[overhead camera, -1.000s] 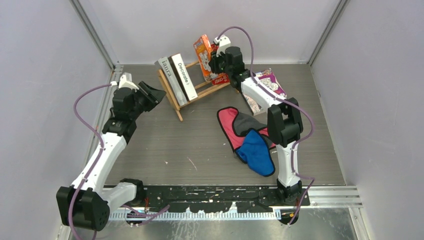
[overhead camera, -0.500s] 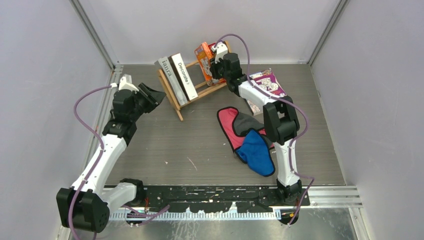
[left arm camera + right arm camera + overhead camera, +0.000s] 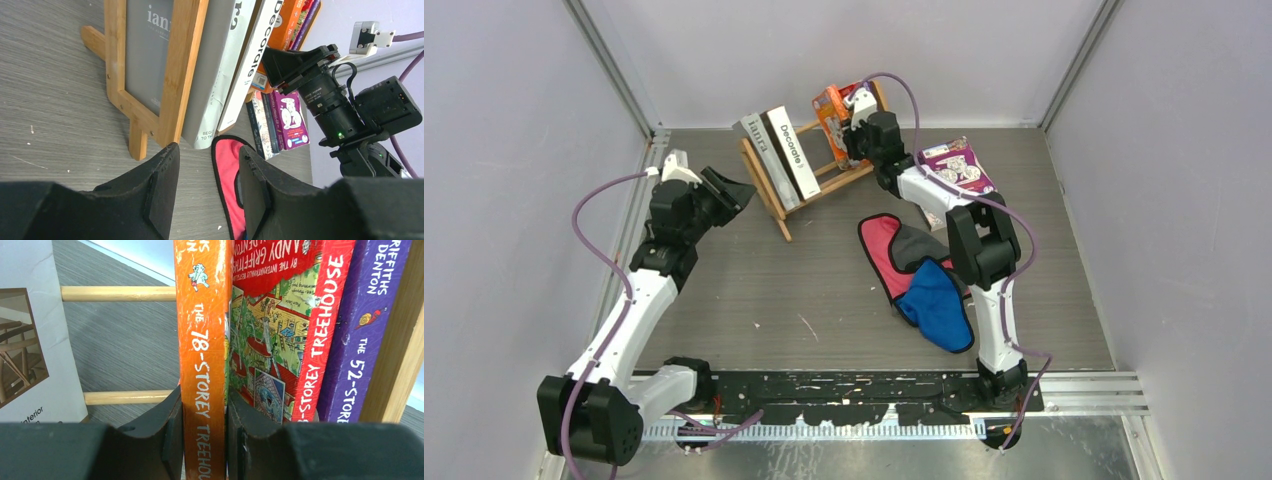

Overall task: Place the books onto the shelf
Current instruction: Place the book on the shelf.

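The light-wood shelf (image 3: 824, 185) stands at the back of the table. A big grey book (image 3: 756, 150) and the white "Decorate" book (image 3: 792, 155) lean at its left end. My right gripper (image 3: 852, 125) is shut on an orange paperback (image 3: 202, 340), held upright in the shelf against a red book (image 3: 280, 315) and a purple book (image 3: 365, 315) by the right end piece (image 3: 395, 355). In the right wrist view, this gripper (image 3: 204, 405) clamps the orange spine. My left gripper (image 3: 207, 165) hangs open and empty, left of the shelf. More books (image 3: 954, 170) lie stacked at the back right.
A red cloth (image 3: 879, 250), a grey cloth (image 3: 914, 245) and a blue cloth (image 3: 939, 305) lie in a heap in front of the right arm. Grey walls close the table in at the back and on both sides.
My right gripper has carried the orange book almost straight down into the shelf, upright beside the red book. The left arm has stayed where it was.
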Controlling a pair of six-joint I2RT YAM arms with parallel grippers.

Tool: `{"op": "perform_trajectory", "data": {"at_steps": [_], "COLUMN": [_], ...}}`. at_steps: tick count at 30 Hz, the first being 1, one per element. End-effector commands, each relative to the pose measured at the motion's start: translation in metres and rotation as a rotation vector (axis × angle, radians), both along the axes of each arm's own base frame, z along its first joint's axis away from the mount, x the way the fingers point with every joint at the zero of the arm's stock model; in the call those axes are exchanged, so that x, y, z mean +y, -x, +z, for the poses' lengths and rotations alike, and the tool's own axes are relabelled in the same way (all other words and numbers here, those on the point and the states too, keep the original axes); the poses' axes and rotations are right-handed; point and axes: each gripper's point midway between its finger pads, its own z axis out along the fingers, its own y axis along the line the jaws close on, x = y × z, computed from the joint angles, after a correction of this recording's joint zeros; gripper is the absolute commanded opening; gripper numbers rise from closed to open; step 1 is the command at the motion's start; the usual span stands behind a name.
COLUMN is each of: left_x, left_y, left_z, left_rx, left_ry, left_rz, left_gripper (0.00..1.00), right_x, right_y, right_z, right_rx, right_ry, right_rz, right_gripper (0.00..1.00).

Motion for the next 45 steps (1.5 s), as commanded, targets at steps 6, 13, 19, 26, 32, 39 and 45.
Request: {"op": "perform_trajectory", "data": {"at_steps": [6, 13, 19, 26, 32, 39, 45], "left_x": [0.000, -0.002, -0.002, -0.002, -0.002, -0.002, 0.001], "left_y": [0.000, 0.000, 0.001, 0.005, 0.006, 0.007, 0.013], "left_z": [0.021, 0.024, 0.027, 0.029, 0.029, 0.027, 0.028], "left_rx": [-0.077, -0.092, -0.097, -0.099, -0.088, -0.076, -0.075], "left_ry": [0.024, 0.038, 0.042, 0.043, 0.041, 0.040, 0.028], "left_rz": [-0.002, -0.008, -0.010, -0.010, -0.011, -0.012, -0.007], "left_gripper": [0.48, 0.48, 0.48, 0.48, 0.48, 0.48, 0.48], "right_x": [-0.013, -0.019, -0.024, -0.029, -0.031, -0.032, -0.031], "right_y": [-0.009, -0.010, -0.004, 0.008, 0.012, 0.019, 0.030], "right_z": [0.016, 0.025, 0.053, 0.083, 0.093, 0.102, 0.116], "right_rx": [-0.085, -0.105, -0.156, -0.198, -0.202, -0.217, -0.238], "right_ry": [0.024, 0.028, 0.026, 0.033, 0.044, 0.041, 0.030], "right_rz": [-0.088, -0.116, -0.129, -0.147, -0.155, -0.156, -0.158], "right_gripper": [0.51, 0.56, 0.56, 0.56, 0.57, 0.57, 0.57]}}
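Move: The right hand grips the lower spine of the orange book, whose middle lies about 5 cm ahead, 2 cm left and 3 cm up. The red book it goes beside is about 7 cm ahead and 3 cm right; the purple book is roughly 9 cm ahead, 6 cm right. The white Decorate book stands some 13 cm left, 3 cm back. From the left hand the red book is about 28 cm ahead, 23 cm right, 5 cm lower. Opening plainly, the right fingers let go of the orange book's spine while the hand slides about 3 cm to the right towards the purple book, turning slightly clockwise and sinking a centimetre. Then it climbs roughly 6 cm, drawing back a little with the fingers tipping up, still open in front of the books. ##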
